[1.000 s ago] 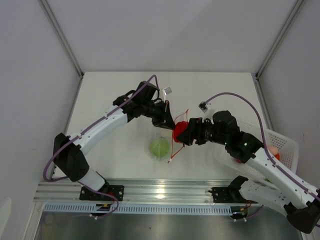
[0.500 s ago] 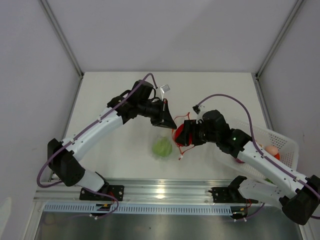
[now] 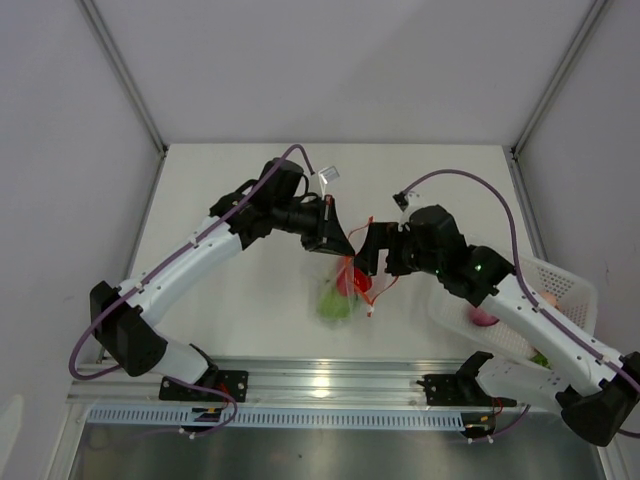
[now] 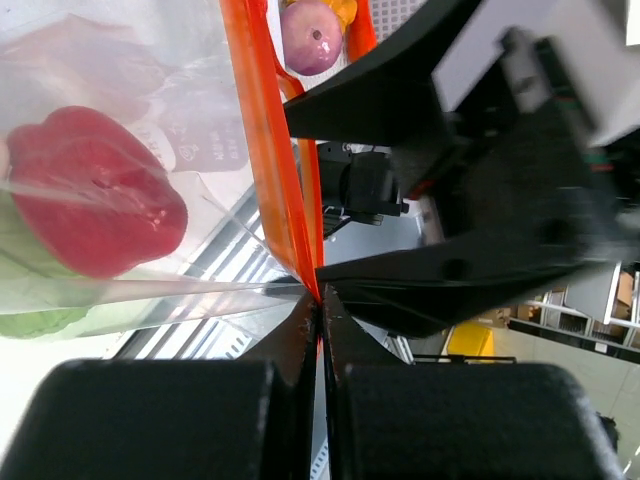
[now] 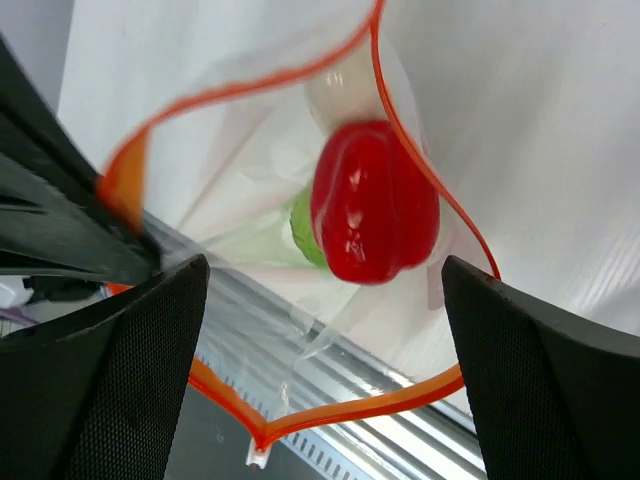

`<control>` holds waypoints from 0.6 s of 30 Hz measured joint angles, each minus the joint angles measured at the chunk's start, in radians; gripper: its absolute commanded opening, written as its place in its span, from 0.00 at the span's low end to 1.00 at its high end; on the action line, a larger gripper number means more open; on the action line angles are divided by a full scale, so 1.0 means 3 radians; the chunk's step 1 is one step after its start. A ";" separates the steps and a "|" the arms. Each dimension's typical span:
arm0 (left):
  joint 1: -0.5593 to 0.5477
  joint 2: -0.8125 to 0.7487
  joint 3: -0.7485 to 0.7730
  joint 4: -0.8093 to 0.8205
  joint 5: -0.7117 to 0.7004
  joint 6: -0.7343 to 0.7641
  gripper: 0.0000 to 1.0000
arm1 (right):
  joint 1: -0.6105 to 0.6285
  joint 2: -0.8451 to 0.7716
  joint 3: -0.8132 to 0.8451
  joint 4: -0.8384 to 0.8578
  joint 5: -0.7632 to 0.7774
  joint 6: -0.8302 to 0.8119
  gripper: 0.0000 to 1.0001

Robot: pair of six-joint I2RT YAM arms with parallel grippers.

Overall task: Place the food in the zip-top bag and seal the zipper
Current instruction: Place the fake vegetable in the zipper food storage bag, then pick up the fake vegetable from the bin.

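Observation:
The clear zip-top bag [image 3: 340, 292] hangs open from my left gripper [image 3: 336, 243], whose jaws are shut on the red-orange zipper [image 4: 283, 190] partway along one side [image 4: 318, 296]. Inside the bag lie the red pepper [image 5: 375, 200], the green round fruit [image 5: 303, 236] and the white radish [image 5: 340, 95]. My right gripper [image 3: 372, 250] hovers just above the bag's mouth, its fingers [image 5: 110, 370] spread wide with nothing between them. The zipper rim [image 5: 340, 415] gapes open in a loop. A pink food piece [image 3: 483, 318] sits in the basket to the right.
A white perforated basket [image 3: 565, 285] stands at the right table edge, under my right arm, holding the pink piece [image 4: 313, 35] and an orange-yellow one [image 4: 346, 10]. The aluminium rail [image 3: 320, 385] runs along the near edge. The two grippers are close together.
The right gripper let go of the red pepper, which dropped into the bag beside the green fruit. Its jaws opened wide and it drew back slightly. The left gripper kept its hold.

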 measured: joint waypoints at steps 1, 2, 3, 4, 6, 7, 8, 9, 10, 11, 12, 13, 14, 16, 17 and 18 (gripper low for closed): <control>0.0000 0.0000 0.0000 0.0005 0.0000 -0.0006 0.01 | 0.0000 -0.0005 0.0083 -0.0045 0.0045 0.0004 0.99; 0.0000 0.0000 -0.0001 0.0015 -0.0001 -0.0018 0.01 | 0.0000 -0.0018 0.0156 -0.0083 0.0104 0.0014 0.99; 0.0000 0.0000 -0.0001 0.0025 -0.0001 -0.0022 0.01 | 0.0000 -0.0041 0.0217 -0.0128 0.0164 0.0028 0.99; 0.0000 0.0000 -0.0001 0.0038 -0.0003 -0.0022 0.01 | 0.0000 -0.0078 0.0268 -0.0182 0.0226 0.0067 0.99; 0.0000 0.0005 -0.0001 0.0056 -0.0003 -0.0022 0.01 | -0.0005 -0.0178 0.0346 -0.0303 0.0374 0.0141 1.00; 0.0000 0.0009 -0.0001 0.0061 -0.0003 -0.0022 0.01 | -0.0028 -0.0248 0.0385 -0.0373 0.0454 0.0181 1.00; 0.0000 0.0013 -0.0001 0.0070 -0.0003 -0.0022 0.01 | -0.0075 -0.0323 0.0426 -0.0455 0.0521 0.0228 0.99; 0.0000 0.0022 -0.0001 0.0075 -0.0003 -0.0022 0.01 | -0.0139 -0.0384 0.0478 -0.0542 0.0585 0.0262 0.99; 0.0000 0.0031 -0.0001 0.0083 -0.0001 -0.0023 0.00 | -0.0253 -0.0431 0.0575 -0.0679 0.0665 0.0303 0.99; 0.0000 0.0042 -0.0003 0.0094 -0.0001 -0.0023 0.01 | -0.0444 -0.0458 0.0703 -0.0811 0.0715 0.0342 0.99; 0.0000 0.0055 -0.0004 0.0106 -0.0001 -0.0023 0.01 | -0.0666 -0.0455 0.0830 -0.0910 0.0750 0.0374 0.99; -0.0001 0.0064 -0.0006 0.0117 -0.0001 -0.0023 0.01 | -0.0876 -0.0426 0.0931 -0.1006 0.0773 0.0402 0.99; 0.0000 0.0076 -0.0006 0.0126 -0.0001 -0.0023 0.01 | -0.1188 -0.0387 0.1047 -0.1116 0.0781 0.0434 1.00; 0.0000 0.0097 -0.0006 0.0144 -0.0001 -0.0024 0.01 | -0.1862 -0.0285 0.1170 -0.1266 0.0683 0.0439 0.99; -0.0001 0.0106 -0.0008 0.0148 -0.0001 -0.0023 0.01 | -0.2195 -0.0219 0.1167 -0.1334 0.0632 0.0437 0.99; 0.0000 0.0111 -0.0008 0.0145 -0.0001 -0.0023 0.01 | -0.2516 -0.0142 0.1146 -0.1410 0.0547 0.0427 0.99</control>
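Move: The purple onion in the white basket, the likely next pick, lies about 26 cm to the right hand's right, 8 cm back and 18 cm below it. The yellow pepper lies level with the onion, some 8 cm farther right. The red pepper, already in the bag, is about 4 cm left of the right hand, level fore and aft and 11 cm down. From the left hand, the onion is roughly 30 cm right, 7 cm back and 22 cm below. The empty right hand first climbs away from the red pepper and the bag's mouth, then sweeps fast to its right over the table towards the basket, about 24 cm right with some 5 cm forward, topping out about 10 cm up and sinking a little at the end. Its wrist swings some 55 degrees clockwise and its fingers stay wide open, while the left hand stays nearly in place and keeps its pinch on the bag's orange zipper edge. ##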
